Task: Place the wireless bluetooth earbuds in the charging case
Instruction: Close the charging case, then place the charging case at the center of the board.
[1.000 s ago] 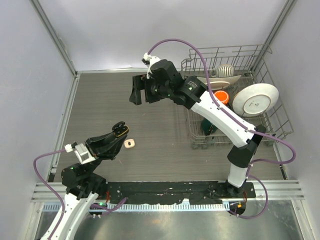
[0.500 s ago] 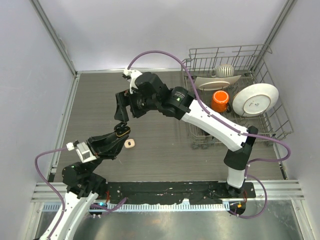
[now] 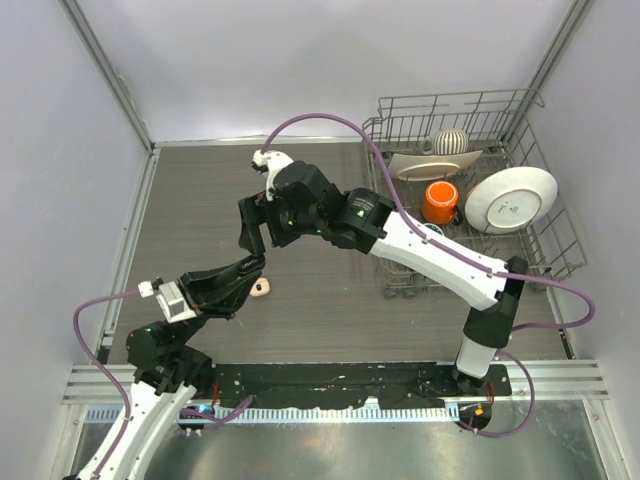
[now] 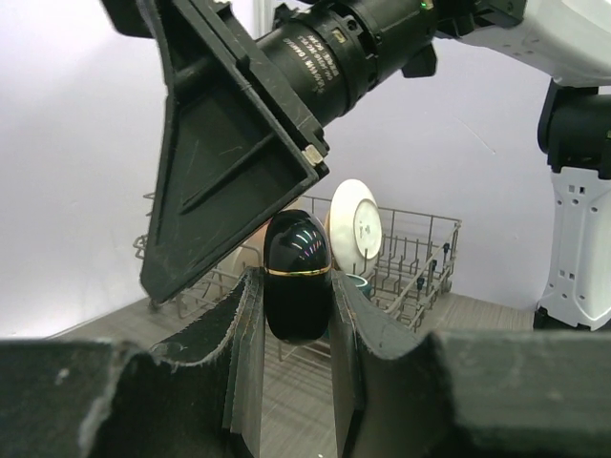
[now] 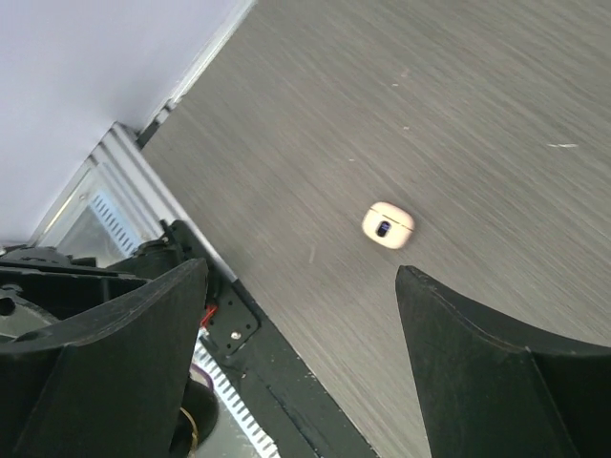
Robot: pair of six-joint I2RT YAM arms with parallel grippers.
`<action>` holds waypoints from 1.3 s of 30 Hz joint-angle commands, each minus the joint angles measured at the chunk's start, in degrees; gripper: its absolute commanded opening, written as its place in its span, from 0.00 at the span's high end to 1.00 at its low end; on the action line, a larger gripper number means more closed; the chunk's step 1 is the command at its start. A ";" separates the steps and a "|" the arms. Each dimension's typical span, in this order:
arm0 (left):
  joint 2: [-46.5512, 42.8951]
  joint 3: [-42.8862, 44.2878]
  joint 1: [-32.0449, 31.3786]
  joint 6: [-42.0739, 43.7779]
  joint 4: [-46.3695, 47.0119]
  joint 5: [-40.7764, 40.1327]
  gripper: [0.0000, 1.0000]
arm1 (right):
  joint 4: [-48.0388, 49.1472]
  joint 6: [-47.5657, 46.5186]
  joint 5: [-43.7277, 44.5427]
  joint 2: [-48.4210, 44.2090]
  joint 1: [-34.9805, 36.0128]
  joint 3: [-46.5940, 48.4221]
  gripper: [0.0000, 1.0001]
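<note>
My left gripper [image 4: 296, 286] is shut on a black egg-shaped charging case [image 4: 297, 272] with a thin gold band, held upright and lifted off the table. In the top view my left gripper [image 3: 250, 263] points up and to the right. My right gripper [image 3: 263, 234] hangs open just above and beyond it; one of its fingers [image 4: 229, 162] looms close over the case. Through my right gripper [image 5: 301, 277] I see a small cream case [image 5: 388, 226] lying closed on the table, also showing by my left gripper as the cream case [image 3: 261, 288]. No earbuds show in any view.
A wire dish rack [image 3: 545, 250] stands at the right with a white plate [image 3: 508, 198], an orange mug [image 3: 440, 200], a striped cup [image 3: 449, 141] and a teal cup [image 3: 415, 255]. Grey walls close in the left, back and right. The arms' black base rail [image 3: 340, 380] runs along the near edge.
My right arm has swung left and toward the front, bringing its open gripper down over my left gripper and the black case. My left gripper has stayed shut on the case, shifting slightly.
</note>
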 commanded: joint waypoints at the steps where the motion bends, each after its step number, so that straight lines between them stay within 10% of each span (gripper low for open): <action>1: 0.69 1.34 0.25 0.14 1.51 -3.61 1.00 | 2.11 0.83 12.47 -6.61 0.67 -4.23 0.15; 14: 22.82 20.68 0.25 -7.84 -33.64 -5.64 1.00 | 10.00 11.99 32.37 -23.39 -3.80 -26.19 0.15; 39: 54.99 20.86 -0.45 -23.67 -29.17 -13.45 0.94 | 11.61 16.48 30.86 -31.31 -4.60 -35.45 0.15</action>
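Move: My left hand still pinches the earbuds' black charging case, its lid already shut. The clear table spot it heads for is about 13 cm ahead, 4 cm to the right and some 31 cm below. The cream case lies on the table roughly 12 cm ahead of my left hand and 4 cm to its left, about 31 cm down. From my right hand, the black case is about 6 cm back, level sideways and near the same height. I draw my open right hand away from the lid, some 16 cm to the right towards the dish rack and a little forward, turning it clockwise about 35 degrees. Keeping its pinch on the black case, my left hand swings forward about 12 cm, then sinks some 17 cm and drifts slightly right, its wrist tipping forward about 70 degrees until the upward-pointing fingers aim forward-right and slightly down. ##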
